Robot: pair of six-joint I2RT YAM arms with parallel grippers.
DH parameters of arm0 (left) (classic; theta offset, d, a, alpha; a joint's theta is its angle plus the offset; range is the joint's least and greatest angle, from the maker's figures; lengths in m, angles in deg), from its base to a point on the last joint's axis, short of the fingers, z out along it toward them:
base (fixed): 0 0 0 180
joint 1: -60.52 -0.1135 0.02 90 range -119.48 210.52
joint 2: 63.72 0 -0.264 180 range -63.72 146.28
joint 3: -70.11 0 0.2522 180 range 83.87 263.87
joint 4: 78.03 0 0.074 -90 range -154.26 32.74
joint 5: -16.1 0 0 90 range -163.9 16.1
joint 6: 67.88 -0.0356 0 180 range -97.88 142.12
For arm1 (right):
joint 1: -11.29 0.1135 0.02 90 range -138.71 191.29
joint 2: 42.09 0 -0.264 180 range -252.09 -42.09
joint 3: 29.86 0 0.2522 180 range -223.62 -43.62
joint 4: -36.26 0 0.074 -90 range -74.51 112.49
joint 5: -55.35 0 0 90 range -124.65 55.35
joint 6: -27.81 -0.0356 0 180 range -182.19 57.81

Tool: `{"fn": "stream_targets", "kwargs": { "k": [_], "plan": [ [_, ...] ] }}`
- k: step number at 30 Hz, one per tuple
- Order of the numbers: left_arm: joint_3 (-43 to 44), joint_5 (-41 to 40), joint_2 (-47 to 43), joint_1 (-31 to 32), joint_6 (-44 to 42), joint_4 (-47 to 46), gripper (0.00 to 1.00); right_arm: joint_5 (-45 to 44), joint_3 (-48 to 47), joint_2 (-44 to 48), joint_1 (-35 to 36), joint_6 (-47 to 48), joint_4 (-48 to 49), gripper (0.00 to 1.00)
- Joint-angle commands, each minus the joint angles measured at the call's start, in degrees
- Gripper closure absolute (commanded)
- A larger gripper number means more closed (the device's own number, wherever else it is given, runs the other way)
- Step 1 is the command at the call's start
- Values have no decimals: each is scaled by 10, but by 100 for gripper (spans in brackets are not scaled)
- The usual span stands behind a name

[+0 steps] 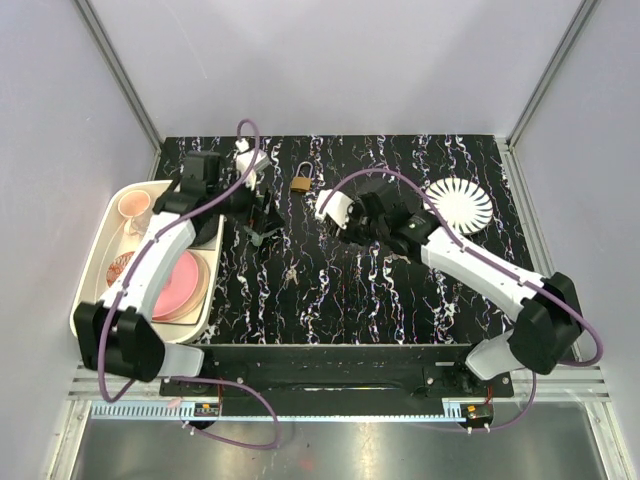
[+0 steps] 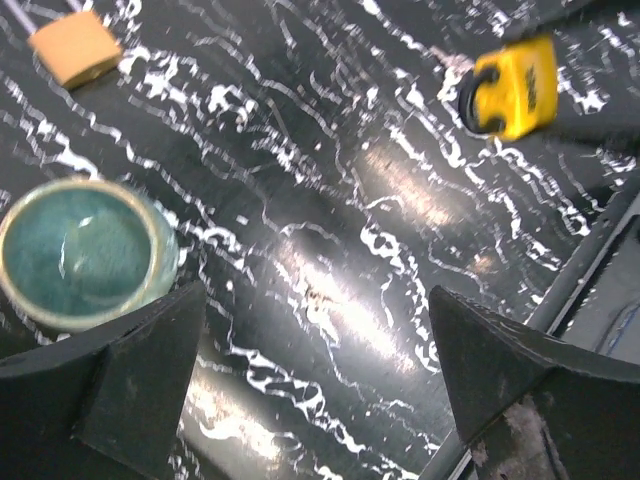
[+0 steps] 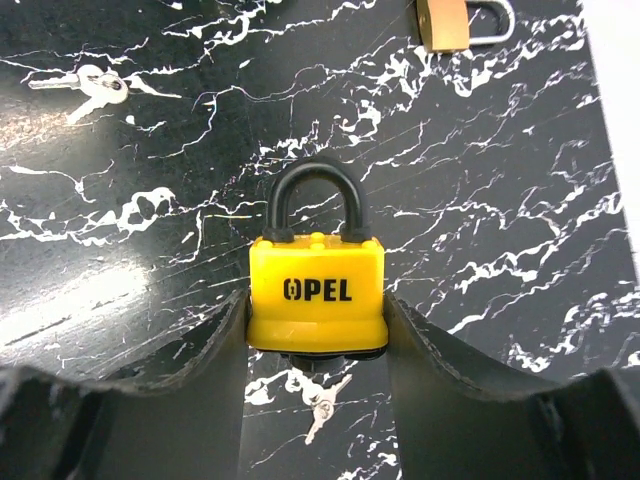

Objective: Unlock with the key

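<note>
My right gripper (image 3: 316, 305) is shut on a yellow padlock (image 3: 316, 290) marked OPEL and holds its body by both sides, black shackle closed and pointing away. A small key set (image 3: 325, 405) shows just under the lock's base; I cannot tell whether it sits in the keyhole. Another key set (image 3: 85, 85) lies on the black marbled table, also in the top view (image 1: 290, 272). My left gripper (image 2: 315, 295) is open and empty above bare table, left of the right gripper (image 1: 330, 212). The left wrist view shows the yellow padlock (image 2: 515, 85) ahead to the right.
A brass padlock (image 1: 300, 180) lies at the back centre, also in the wrist views (image 2: 75, 45) (image 3: 455, 20). A teal cup (image 2: 85, 250) stands by my left finger. A white fluted plate (image 1: 458, 203) is at right. A tray (image 1: 100, 270) with pink dishes is at left.
</note>
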Motion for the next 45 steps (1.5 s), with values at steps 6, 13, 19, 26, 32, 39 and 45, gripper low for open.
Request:
{"fn": "stream_targets", "kwargs": {
  "k": [6, 13, 19, 26, 32, 39, 45],
  "plan": [
    [157, 173, 156, 45, 87, 11, 14, -69, 23, 83, 22, 29, 108, 100],
    [216, 243, 240, 66, 118, 21, 23, -51, 49, 103, 26, 1, 129, 100],
    [237, 264, 251, 87, 136, 21, 25, -36, 60, 103, 30, -7, 138, 100],
    [226, 275, 252, 107, 147, 2, 34, -34, 61, 97, 37, -13, 140, 100],
    [230, 272, 262, 117, 149, 2, 37, -30, 58, 95, 47, -18, 134, 100],
    [227, 275, 270, 122, 147, 2, 65, -35, 58, 94, 49, -18, 136, 100],
    [227, 278, 270, 124, 146, 1, 78, -34, 60, 95, 49, -16, 137, 100]
  ]
}}
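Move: About 16 cm to the right of the left hand, level with it in reach and a couple of centimetres lower, is the yellow padlock, already pinched in the right hand with its black shackle sticking out. From the left hand the green mug stands some 14 cm ahead, 2 cm left and 16 cm below; the brass padlock lies about 24 cm ahead, 7 cm right, and the near keys straight back 0, 6 cm right, both some 20 cm down. Sweeping about 14 cm to the right towards the shackle, the left hand swings clockwise some 35 degrees until its fingers point across at the right hand, and closes them from wide open to about a quarter, the tips coming in on both sides of the shackle. The right hand keeps its pinch on the padlock body, rises about 3 cm, tips up slightly, then eases back 2 cm. ##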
